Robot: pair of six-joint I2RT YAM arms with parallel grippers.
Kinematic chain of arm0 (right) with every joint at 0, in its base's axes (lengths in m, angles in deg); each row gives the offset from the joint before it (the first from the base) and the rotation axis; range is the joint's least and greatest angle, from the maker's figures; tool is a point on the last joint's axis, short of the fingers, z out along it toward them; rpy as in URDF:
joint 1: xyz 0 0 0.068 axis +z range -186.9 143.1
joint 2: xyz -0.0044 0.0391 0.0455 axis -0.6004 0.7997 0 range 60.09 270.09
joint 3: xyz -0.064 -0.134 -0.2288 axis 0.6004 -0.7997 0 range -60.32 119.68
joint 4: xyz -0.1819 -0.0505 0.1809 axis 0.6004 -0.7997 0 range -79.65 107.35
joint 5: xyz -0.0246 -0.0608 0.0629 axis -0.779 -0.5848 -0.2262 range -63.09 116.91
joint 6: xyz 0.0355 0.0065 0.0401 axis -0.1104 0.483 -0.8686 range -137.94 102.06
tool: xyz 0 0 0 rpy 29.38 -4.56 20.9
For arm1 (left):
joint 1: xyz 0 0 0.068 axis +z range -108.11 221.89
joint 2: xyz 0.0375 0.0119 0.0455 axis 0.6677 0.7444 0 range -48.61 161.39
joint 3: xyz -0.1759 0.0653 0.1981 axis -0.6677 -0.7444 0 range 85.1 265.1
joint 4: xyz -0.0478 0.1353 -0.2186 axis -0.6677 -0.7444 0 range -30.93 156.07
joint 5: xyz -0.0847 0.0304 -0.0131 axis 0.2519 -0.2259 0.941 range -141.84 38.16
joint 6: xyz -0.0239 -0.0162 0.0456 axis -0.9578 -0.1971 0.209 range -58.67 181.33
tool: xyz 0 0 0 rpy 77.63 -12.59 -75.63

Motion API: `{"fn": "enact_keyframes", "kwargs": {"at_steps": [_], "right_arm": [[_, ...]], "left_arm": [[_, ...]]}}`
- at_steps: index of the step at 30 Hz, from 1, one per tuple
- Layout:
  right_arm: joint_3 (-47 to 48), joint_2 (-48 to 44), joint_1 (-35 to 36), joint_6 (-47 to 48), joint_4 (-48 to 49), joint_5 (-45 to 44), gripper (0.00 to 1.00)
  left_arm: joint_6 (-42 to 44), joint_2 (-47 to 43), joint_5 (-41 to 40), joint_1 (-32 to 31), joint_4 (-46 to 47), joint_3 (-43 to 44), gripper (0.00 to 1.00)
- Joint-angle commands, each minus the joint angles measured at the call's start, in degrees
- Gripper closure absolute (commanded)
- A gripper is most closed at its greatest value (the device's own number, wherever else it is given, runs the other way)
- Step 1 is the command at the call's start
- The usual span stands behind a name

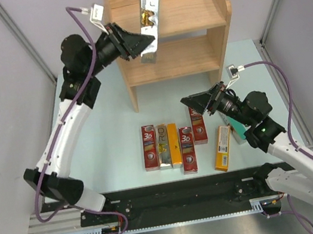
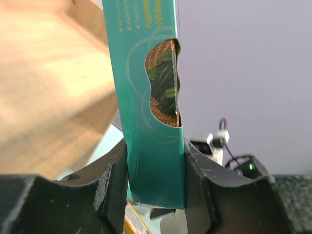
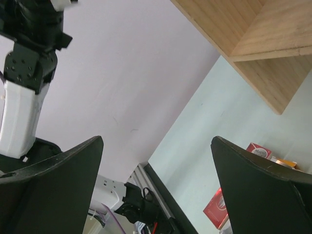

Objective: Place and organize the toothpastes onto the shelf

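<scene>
My left gripper (image 1: 146, 40) (image 2: 156, 165) is shut on the lower end of a toothpaste carton (image 1: 149, 6) and holds it upright in front of the wooden shelf (image 1: 192, 7). The carton looks silver with "R.O" lettering from above. Its teal side with a leaf picture (image 2: 146, 97) faces the left wrist camera. Several more toothpastes lie flat on the table: a red one (image 1: 149, 147), a silver one (image 1: 162, 147), an orange-yellow one (image 1: 174, 145), two more red ones (image 1: 187, 149) (image 1: 198, 126) and an orange one (image 1: 222, 148). My right gripper (image 1: 193, 101) (image 3: 156, 141) is open and empty, held high above the table.
A teal carton (image 1: 237, 129) lies partly under my right arm. The shelf's lower tier (image 1: 176, 59) is bare wood, and its top side (image 3: 263, 39) shows in the right wrist view. Grey walls close both sides. A black rail (image 1: 176, 195) runs along the near edge.
</scene>
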Motion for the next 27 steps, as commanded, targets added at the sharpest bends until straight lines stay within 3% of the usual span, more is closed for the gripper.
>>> {"fn": "enact_keyframes", "kwargs": {"at_steps": [1, 10, 17, 27], "right_arm": [[0.2, -1.0, -0.4, 1.3, -0.5, 1.1, 0.01], [0.2, -1.4, -1.0, 2.6, -3.8, 2.1, 0.01], [0.2, -1.6, -1.5, 3.9, -7.0, 2.8, 0.01], [0.3, -0.5, -2.2, 4.1, -7.3, 3.5, 0.01]], "left_arm": [[-0.1, 6.7, 0.7, 2.7, -6.9, 13.5, 0.80], [-5.4, 22.3, 1.8, 5.5, -12.5, 32.7, 0.74], [-6.3, 23.9, -0.4, 5.9, -13.2, 31.7, 0.69], [-9.3, 20.9, -2.0, 5.9, -9.8, 25.6, 0.50]]}}
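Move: The left hand still grips the silver-and-teal toothpaste box by its near end. The upper shelf's middle lies some 18 cm ahead of that hand, 8 cm to its right and 5 cm below. The shelf's left side panel stands about 17 cm ahead and 9 cm left, at nearly hand height; the lower shelf is roughly 25 cm beneath the upper one. From the idle, empty right hand, the upper shelf's middle is about 27 cm ahead, straight in line, and 10 cm up. The left hand sets the toothpaste box down onto the left half of the upper shelf, keeping its pinch. It carries the box forward about 12 cm in over the front edge, first rising slightly, then sinking while tipping the box's far end down some 10 to 15 degrees, and halts there. The open right hand sinks about 3 cm. ##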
